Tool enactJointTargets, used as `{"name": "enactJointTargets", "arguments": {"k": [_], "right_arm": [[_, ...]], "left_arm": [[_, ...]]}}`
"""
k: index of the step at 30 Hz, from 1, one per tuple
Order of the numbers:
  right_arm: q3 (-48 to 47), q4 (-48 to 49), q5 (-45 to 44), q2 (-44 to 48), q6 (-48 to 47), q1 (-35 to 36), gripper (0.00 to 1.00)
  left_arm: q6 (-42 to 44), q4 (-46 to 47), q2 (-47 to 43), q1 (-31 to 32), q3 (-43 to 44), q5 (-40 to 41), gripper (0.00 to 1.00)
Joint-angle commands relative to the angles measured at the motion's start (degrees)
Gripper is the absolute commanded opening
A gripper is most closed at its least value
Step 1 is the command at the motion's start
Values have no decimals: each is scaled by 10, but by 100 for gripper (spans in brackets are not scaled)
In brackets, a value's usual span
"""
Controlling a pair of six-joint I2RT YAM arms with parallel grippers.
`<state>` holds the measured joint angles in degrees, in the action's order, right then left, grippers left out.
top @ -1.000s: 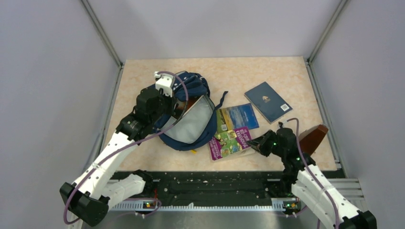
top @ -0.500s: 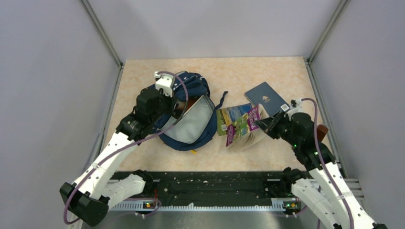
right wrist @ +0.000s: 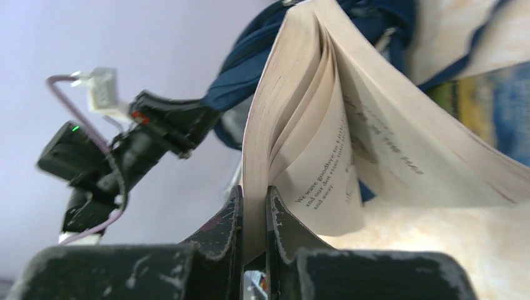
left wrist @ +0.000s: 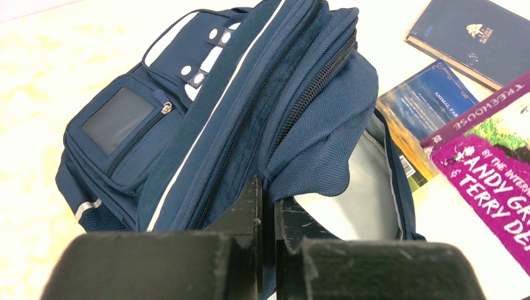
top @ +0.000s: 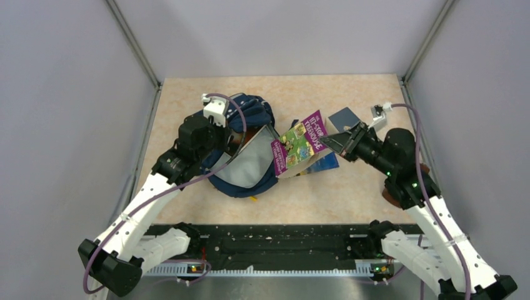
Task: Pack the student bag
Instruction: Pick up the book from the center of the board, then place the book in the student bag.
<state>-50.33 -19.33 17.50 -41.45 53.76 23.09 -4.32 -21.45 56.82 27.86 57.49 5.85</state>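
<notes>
The student bag, navy with a light grey lining, lies open at the left-centre of the table. My left gripper is shut on the navy fabric edge of the student bag at its opening, holding the flap up. My right gripper is shut on a purple and green paperback, which hangs tilted in the air just right of the bag's mouth. In the right wrist view the paperback's pages fan open above the shut right gripper. The purple cover also shows at the left wrist view's right edge.
A blue and yellow book lies on the table under the held paperback, also seen as the blue and yellow book. A dark blue hardcover lies further back right. A brown object sits partly hidden under the right arm.
My right gripper has lifted the purple paperback off the table and carried it back, up to the bag's opening. The left arm and the bag have not moved.
</notes>
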Motion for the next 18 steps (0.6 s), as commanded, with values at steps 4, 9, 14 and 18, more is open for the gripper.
{"name": "enactJointTargets", "arguments": {"k": [4,9,14,18], "right_arm": [[1,232,-24,-47,67,143,0],[23,352,-35,-118,102,199,0],[48,455,-23,-197,147,207,0],[57,509,-15,-259,169,208,0]], "left_arm": [[1,77,-8,0,13,8,0],[1,77,-14,0,13,7,0],[1,77,-17,0,13,6,0],[2,77,-20,0,14,3,0]]}}
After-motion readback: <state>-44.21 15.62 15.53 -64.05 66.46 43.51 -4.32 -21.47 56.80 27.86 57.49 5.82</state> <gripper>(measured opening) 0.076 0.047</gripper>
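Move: The right hand already holds the treehouse book off the table. The open mouth of the bag lies some 20 cm to its left, about 5 cm ahead and 20 cm below. The Animal Farm book lies flat about 12 cm ahead, 2 cm left and 28 cm down; the dark blue book is some 20 cm ahead, 12 cm right, at that same level. From the left hand, the mouth is about 4 cm back, 6 cm right and 15 cm below. Still pinching the treehouse book by its edge, the right hand swings quickly about 14 cm left towards the bag's mouth, dipping back slightly and returning forward. It rises a little, then sinks some 5 cm, turning roughly 20 degrees, mostly counter-clockwise, with its left side rising. The left hand stays put, keeping its pinch on the bag's flap. ##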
